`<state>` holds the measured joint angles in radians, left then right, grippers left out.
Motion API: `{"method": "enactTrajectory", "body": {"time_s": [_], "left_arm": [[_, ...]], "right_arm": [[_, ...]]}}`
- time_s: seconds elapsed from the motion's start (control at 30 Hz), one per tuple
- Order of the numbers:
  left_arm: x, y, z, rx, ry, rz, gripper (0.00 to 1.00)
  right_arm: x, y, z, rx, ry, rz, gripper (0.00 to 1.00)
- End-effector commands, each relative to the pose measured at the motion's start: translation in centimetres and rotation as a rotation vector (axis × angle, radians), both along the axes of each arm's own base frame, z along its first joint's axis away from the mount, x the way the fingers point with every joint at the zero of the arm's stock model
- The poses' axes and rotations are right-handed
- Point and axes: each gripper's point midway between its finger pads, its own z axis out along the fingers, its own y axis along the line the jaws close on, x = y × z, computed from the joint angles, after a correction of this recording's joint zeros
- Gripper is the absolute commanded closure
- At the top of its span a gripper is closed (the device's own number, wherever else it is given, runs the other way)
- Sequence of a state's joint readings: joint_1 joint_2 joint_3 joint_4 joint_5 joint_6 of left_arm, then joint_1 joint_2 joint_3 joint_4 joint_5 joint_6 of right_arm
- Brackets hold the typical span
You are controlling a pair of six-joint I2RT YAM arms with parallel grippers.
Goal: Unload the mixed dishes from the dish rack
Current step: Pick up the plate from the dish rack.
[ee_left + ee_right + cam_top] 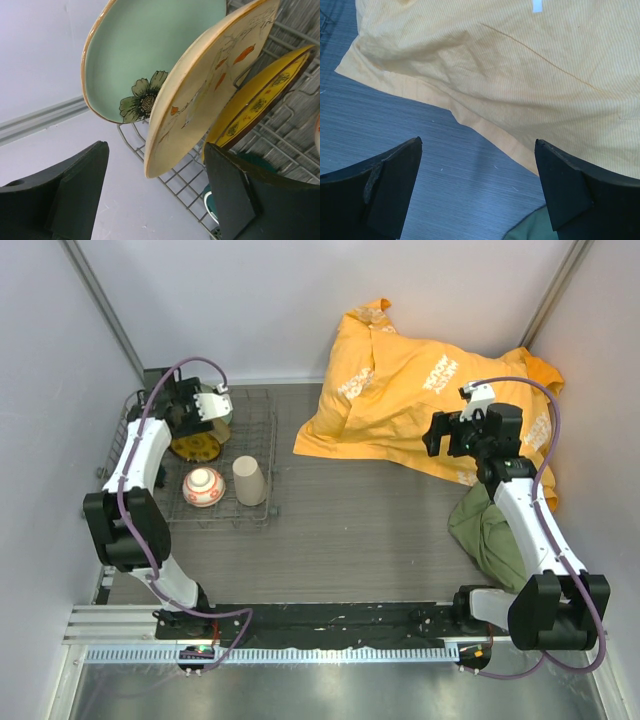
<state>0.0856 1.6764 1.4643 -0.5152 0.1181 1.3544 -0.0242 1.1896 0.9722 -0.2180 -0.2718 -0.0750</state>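
Note:
The dish rack (255, 420) sits at the table's left. Standing on edge in it are a pale green flower-marked plate (145, 50), a cream plate with orange marks (200, 95) and a yellow-and-dark patterned plate (260, 100). A dark green mug (212, 202) peeks out low behind one finger. The white-and-red bowl (203, 487) and the beige cup (249, 480) rest in the rack's front half. My left gripper (155, 170) is open, with the cream plate's lower rim between its fingers and not touching them. My right gripper (477, 170) hangs open over bare table at the cloth's edge.
An orange cloth (400, 390) lies crumpled at the back right, and a green cloth (490, 530) lies beside the right arm. Grey walls stand close to the rack's left and rear sides.

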Motion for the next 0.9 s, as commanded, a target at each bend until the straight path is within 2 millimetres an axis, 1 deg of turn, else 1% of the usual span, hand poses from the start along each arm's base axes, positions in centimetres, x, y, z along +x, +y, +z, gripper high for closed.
{"method": "enactTrajectory", "body": {"time_s": [0.0, 0.13, 0.17, 0.2, 0.27, 0.3, 0.37, 0.4, 0.43, 0.47, 0.5, 0.57, 0.6, 0.67, 0.7, 0.77, 0.8, 0.87], "left_arm": [[1.8, 1.1, 2.2, 0.038, -0.065, 0.006, 0.23], [2.4, 1.5, 1.5, 0.048, -0.058, 0.012, 0.27], [2.5, 1.6, 1.3, 0.053, -0.055, 0.013, 0.28], [2.5, 1.7, 0.7, 0.056, -0.038, 0.012, 0.33], [2.8, 2.0, 0.6, 0.063, -0.037, 0.018, 0.34], [2.9, 2.0, 0.0, 0.061, -0.025, 0.02, 0.35], [3.1, 2.2, 0.1, 0.063, -0.029, 0.022, 0.39], [3.2, 2.2, 0.1, 0.059, -0.028, 0.023, 0.43], [3.3, 2.3, -0.2, 0.059, -0.022, 0.027, 0.45], [3.5, 2.3, 0.0, 0.057, -0.029, 0.027, 0.49], [3.5, 2.3, -0.1, 0.056, -0.028, 0.028, 0.54], [3.6, 2.3, -0.1, 0.049, -0.029, 0.03, 0.58], [3.6, 2.3, -0.2, 0.048, -0.028, 0.03, 0.64], [3.5, 2.3, -0.4, 0.051, -0.022, 0.029, 0.71], [3.4, 2.3, -0.4, 0.052, -0.017, 0.03, 0.79], [3.4, 2.4, -0.2, 0.053, -0.018, 0.032, 0.85], [3.2, 2.3, -0.3, 0.052, -0.008, 0.029, 0.91], [3.2, 2.3, -0.2, 0.048, -0.011, 0.033, 0.94]], "right_arm": [[0.7, 0.0, 1.9, -0.01, -0.053, 0.007, 0.01], [0.7, -0.1, 1.6, -0.014, -0.046, 0.005, 0.01], [0.8, -0.1, 1.5, -0.014, -0.045, 0.005, 0.01], [0.8, -0.1, 1.5, -0.016, -0.045, 0.004, 0.01], [0.9, -0.1, 1.3, -0.017, -0.039, 0.003, 0.01], [0.8, -0.2, 1.4, -0.019, -0.041, 0.002, 0.01], [0.9, -0.2, 1.2, -0.019, -0.038, 0.001, 0.01], [0.9, -0.2, 1.2, -0.019, -0.036, -0.003, 0.01], [0.9, -0.2, 1.2, -0.022, -0.038, -0.002, 0.01], [0.9, -0.2, 1.1, -0.022, -0.035, -0.002, 0.01], [0.9, -0.2, 1.1, -0.022, -0.035, -0.002, 0.01], [1.0, -0.2, 1.0, -0.022, -0.032, -0.001, 0.01], [1.0, -0.2, 1.0, -0.022, -0.03, -0.001, 0.01], [1.0, -0.2, 1.0, -0.022, -0.03, -0.001, 0.01], [1.0, -0.2, 0.8, -0.022, -0.026, -0.001, 0.01], [1.0, -0.3, 0.8, -0.023, -0.024, -0.002, 0.01], [1.1, -0.3, 0.8, -0.024, -0.026, -0.002, 0.01], [1.1, -0.3, 0.8, -0.024, -0.026, -0.002, 0.01]]}}
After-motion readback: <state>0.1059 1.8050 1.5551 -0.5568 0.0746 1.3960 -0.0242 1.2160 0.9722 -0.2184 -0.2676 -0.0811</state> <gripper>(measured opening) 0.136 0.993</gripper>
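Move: The plate to take is the cream one with the orange leaves, leaning in the rack: its middle lies about 5 cm to the left hand's right, 1 cm back and 7 cm below. The green plate stands behind it, some 4 cm ahead of the hand, 7 cm right and 6 cm down; the yellow dish stands on the near side, roughly 7 cm back, 2 cm right and 10 cm down. From the right hand, the cream plate is about 46 cm left, 7 cm ahead and 8 cm below. Forward and to its left by about 2 cm each, then down some 3 cm, the left hand eases its already closing fingers over the left end of the cream plate's rim, one on the green plate's side and one on the yellow dish's. With the wrist nearly unturned it then almost stops, and the fingers close the rest of the way to pinch the rim, drawing back slightly at the end. ##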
